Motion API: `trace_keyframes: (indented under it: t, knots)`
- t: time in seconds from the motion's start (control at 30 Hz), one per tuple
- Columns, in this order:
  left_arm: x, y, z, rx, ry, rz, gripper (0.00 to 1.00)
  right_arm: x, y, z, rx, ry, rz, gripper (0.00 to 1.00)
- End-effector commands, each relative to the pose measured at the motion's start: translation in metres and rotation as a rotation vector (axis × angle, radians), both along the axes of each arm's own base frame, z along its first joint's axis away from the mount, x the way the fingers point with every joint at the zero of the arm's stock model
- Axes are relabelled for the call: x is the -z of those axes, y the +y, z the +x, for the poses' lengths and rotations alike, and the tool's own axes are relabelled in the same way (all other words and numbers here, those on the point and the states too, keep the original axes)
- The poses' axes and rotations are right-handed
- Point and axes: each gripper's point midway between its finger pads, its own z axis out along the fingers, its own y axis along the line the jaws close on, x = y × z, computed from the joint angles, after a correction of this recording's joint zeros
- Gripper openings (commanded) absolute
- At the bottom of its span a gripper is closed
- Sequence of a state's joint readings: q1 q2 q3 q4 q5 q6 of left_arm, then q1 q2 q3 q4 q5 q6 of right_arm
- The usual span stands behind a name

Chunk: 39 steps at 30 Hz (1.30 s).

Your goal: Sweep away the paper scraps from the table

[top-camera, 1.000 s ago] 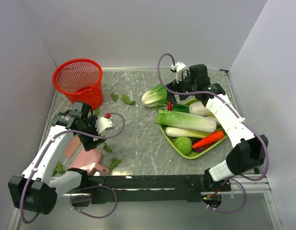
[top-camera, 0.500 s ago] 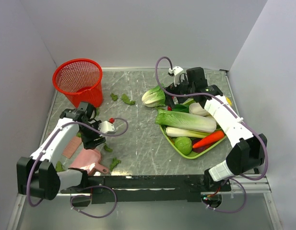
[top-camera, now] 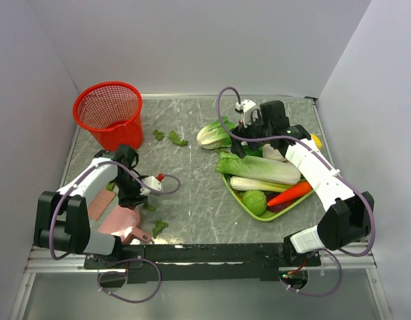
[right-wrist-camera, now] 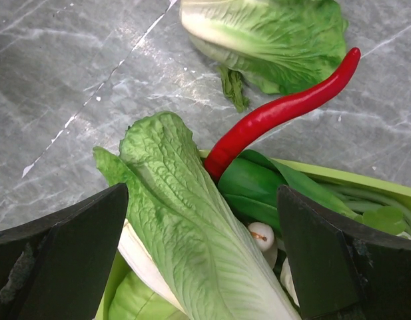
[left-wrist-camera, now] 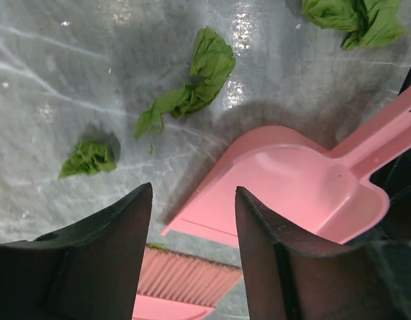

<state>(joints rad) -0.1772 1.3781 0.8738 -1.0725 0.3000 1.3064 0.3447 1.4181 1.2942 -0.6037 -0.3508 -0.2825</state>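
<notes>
Small dark green paper scraps lie on the grey marble table (top-camera: 192,183): two near the basket (top-camera: 158,135) (top-camera: 176,139) and two by the dustpan (top-camera: 158,227) (top-camera: 150,207). The left wrist view shows paper scraps (left-wrist-camera: 192,83) (left-wrist-camera: 88,159) (left-wrist-camera: 355,17) beyond a pink dustpan (left-wrist-camera: 292,180). My left gripper (top-camera: 130,195) (left-wrist-camera: 193,193) hangs open, jaws partly narrowed, above the dustpan's lip and the pink brush (left-wrist-camera: 185,280) (top-camera: 98,203), holding nothing. My right gripper (top-camera: 245,141) (right-wrist-camera: 204,193) stands wide open over a pale cabbage (right-wrist-camera: 192,247) in the tray.
A red mesh basket (top-camera: 108,110) stands at the back left. A lime green tray (top-camera: 240,201) (right-wrist-camera: 338,175) on the right holds toy vegetables, with a red chili (right-wrist-camera: 278,113) on its rim. Another cabbage (top-camera: 214,133) (right-wrist-camera: 272,33) lies on the table behind it.
My left arm has drawn in and turned down over the brush and dustpan, its jaws narrowing. My right gripper has shifted slightly over the tray, still wide open.
</notes>
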Motion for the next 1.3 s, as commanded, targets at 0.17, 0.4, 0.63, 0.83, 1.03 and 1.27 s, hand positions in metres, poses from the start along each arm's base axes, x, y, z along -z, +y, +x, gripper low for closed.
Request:
trace_keyframes:
  t: [0.17, 0.4, 0.63, 0.83, 1.03, 1.27]
  knots:
    - [0.017, -0.009, -0.010, 0.120, 0.056, -0.050, 0.54, -0.020, 0.000, 0.001, -0.007, -0.074, -0.001, 1.00]
    - [0.027, -0.012, -0.022, 0.150, 0.063, -0.058, 0.51, -0.019, -0.001, 0.002, -0.005, -0.074, -0.010, 1.00]
    - [0.028, -0.012, -0.019, 0.179, 0.003, -0.057, 0.41, -0.016, -0.001, 0.001, -0.007, -0.061, -0.013, 1.00]
    - [0.026, -0.012, -0.019, 0.182, -0.038, -0.059, 0.32, -0.017, -0.001, 0.002, -0.005, -0.063, -0.009, 1.00]
    - [0.025, -0.011, -0.019, 0.179, -0.045, -0.054, 0.27, -0.015, 0.000, 0.002, -0.005, -0.054, -0.003, 1.00]
    - [0.023, -0.009, -0.021, 0.175, -0.028, -0.047, 0.07, -0.014, 0.001, 0.004, -0.003, -0.053, -0.006, 1.00]
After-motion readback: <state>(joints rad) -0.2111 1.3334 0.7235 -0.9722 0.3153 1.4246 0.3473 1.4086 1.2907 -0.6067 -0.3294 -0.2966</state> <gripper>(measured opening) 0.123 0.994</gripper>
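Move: The left hand hangs over the far side wall of the dustpan; the pan's middle lies about 6 cm back, 3 cm left and 4 cm below. A small paper scrap lies roughly 4 cm ahead and 3 cm right of this hand, a longer one level with it 6 cm right, a third about 8 cm back and 9 cm right. The brush is level with it, some 11 cm left. From the right hand the dustpan is roughly 39 cm left, 22 cm back and 20 cm lower. Down about 3.5 cm and back some 2.5 cm goes the left hand onto the dustpan's far side wall, turning slightly clockwise, one finger ahead of the wall and the other on the pan side. It then eases up and forward by about half a centimetre while the half-open fingers close nearly shut and pinch the wall near the handle corner. ##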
